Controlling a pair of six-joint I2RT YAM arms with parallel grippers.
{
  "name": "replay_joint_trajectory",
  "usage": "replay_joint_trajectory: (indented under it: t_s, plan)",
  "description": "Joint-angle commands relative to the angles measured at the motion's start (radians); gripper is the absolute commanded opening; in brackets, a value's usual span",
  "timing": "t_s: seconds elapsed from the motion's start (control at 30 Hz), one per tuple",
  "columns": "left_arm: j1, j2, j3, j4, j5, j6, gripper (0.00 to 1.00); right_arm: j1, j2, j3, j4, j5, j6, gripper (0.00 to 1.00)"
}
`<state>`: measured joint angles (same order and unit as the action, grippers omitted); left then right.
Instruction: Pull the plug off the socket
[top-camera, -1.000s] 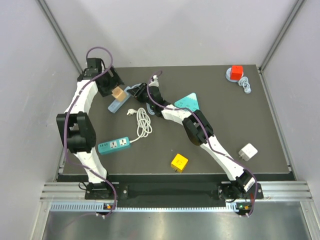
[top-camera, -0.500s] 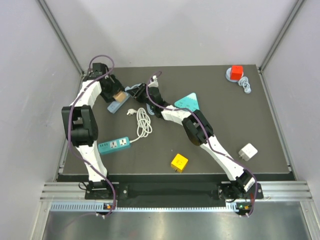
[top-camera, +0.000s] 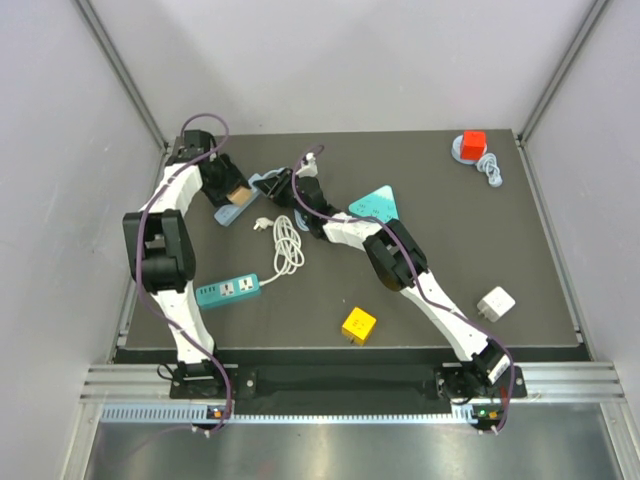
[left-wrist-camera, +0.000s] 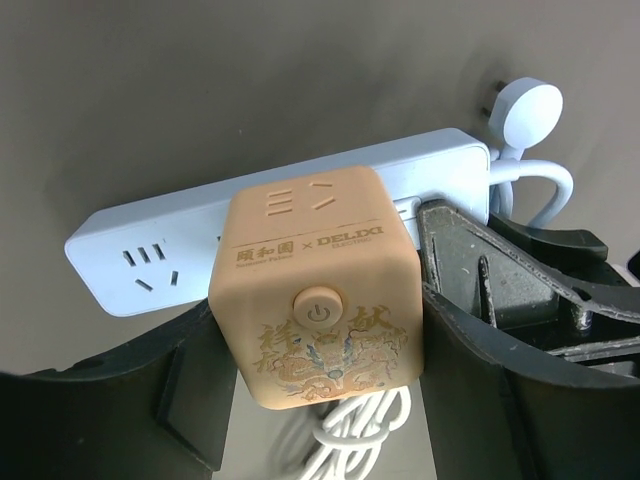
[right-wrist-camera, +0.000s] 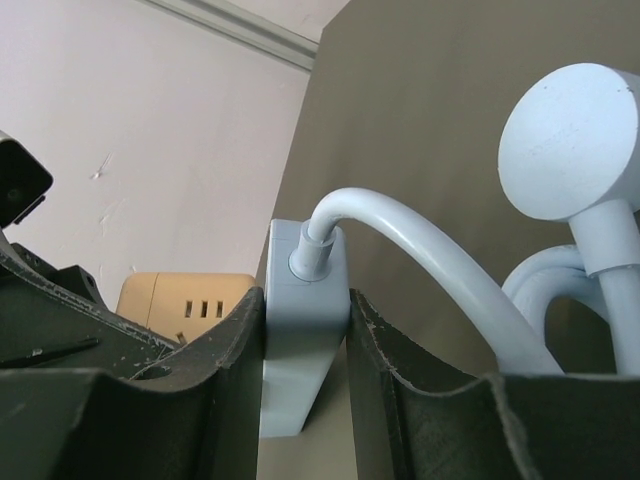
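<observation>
A tan cube plug (top-camera: 237, 190) (left-wrist-camera: 315, 290) sits plugged into a pale blue socket strip (top-camera: 228, 212) (left-wrist-camera: 140, 260) at the back left of the dark table. My left gripper (top-camera: 231, 186) (left-wrist-camera: 315, 310) straddles the cube, its black fingers (left-wrist-camera: 470, 330) pressed against both of the cube's sides. My right gripper (top-camera: 279, 185) (right-wrist-camera: 307, 335) is shut on the strip's cable end (right-wrist-camera: 300, 320), where the strip's pale cord (right-wrist-camera: 410, 260) comes out. In the right wrist view the tan cube (right-wrist-camera: 180, 300) shows behind the left finger.
The strip's round wall plug (left-wrist-camera: 530, 110) and coiled white cord (top-camera: 286, 240) lie beside it. A teal socket strip (top-camera: 228, 290), a yellow cube (top-camera: 358, 325), a white adapter (top-camera: 495, 303), a teal triangle (top-camera: 375, 203) and a red block with a cable (top-camera: 472, 144) lie around.
My left gripper has come down over the tan cube and narrowed its jaws onto it. The right arm has held still on the strip.
</observation>
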<state>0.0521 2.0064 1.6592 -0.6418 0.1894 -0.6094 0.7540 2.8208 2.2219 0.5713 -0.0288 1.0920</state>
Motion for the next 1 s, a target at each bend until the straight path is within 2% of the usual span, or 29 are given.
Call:
replay_joint_trajectory:
  t_s: [0.0, 0.07, 0.2, 0.37, 0.63, 0.7, 0.73, 0.8, 0.97]
  plan:
    - [0.002, -0.093, -0.071, 0.025, 0.071, 0.051, 0.00, 0.025, -0.023, -0.019, -0.067, 0.023, -0.126, 0.00]
    - [0.008, -0.164, -0.145, 0.065, 0.108, 0.042, 0.00, 0.025, -0.026, -0.011, -0.073, 0.030, -0.154, 0.00]
    - [0.084, -0.271, -0.249, 0.166, 0.248, -0.073, 0.00, 0.036, -0.058, -0.030, -0.054, 0.099, -0.233, 0.00]
    - [0.138, -0.353, -0.234, 0.224, 0.309, -0.161, 0.00, 0.041, -0.058, -0.027, -0.042, 0.101, -0.247, 0.00]
    - [0.137, -0.406, -0.165, 0.179, 0.222, -0.084, 0.00, 0.042, -0.058, -0.008, -0.064, 0.084, -0.279, 0.00]
    - [0.132, -0.419, -0.164, 0.140, 0.205, -0.040, 0.00, 0.039, -0.023, 0.034, -0.039, 0.045, -0.259, 0.00]
    - [0.129, -0.426, -0.165, 0.102, 0.177, -0.023, 0.00, 0.038, -0.002, 0.079, -0.092, 0.037, -0.248, 0.00]
    - [0.127, -0.460, -0.196, 0.082, 0.144, 0.029, 0.00, 0.036, 0.043, 0.149, -0.103, 0.032, -0.218, 0.00]
    - [0.120, -0.535, -0.291, 0.048, 0.068, 0.095, 0.00, 0.034, 0.064, 0.143, -0.014, 0.032, -0.129, 0.00]
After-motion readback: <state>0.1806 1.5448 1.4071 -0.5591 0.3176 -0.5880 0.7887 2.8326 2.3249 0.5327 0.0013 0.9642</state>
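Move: The left fingers already hold the orange plug, seated in the pale blue strip (the socket); the strip's middle lies about 4 cm below this hand and 1 cm farther out. The white cord's plug is some 7 cm back and 5 cm right of the hand, its coil about 12 cm back and 10 cm right, both roughly 8 cm lower. From the right hand, closed on the strip's cord end, the orange plug is about 3 cm back, 5 cm left and 3 cm up. Pull the left gripper back and to the left about 4 cm with the orange plug kept pinched, then lift it steeply and draw it farther back, ending some 12 cm higher, fingertips tilted forward and up by about 15 degrees. Keep the right fingers shut on the strip's cord end; let that hand give about 3 cm back, left and up with the pull, then ease forward again, staying a little higher. ##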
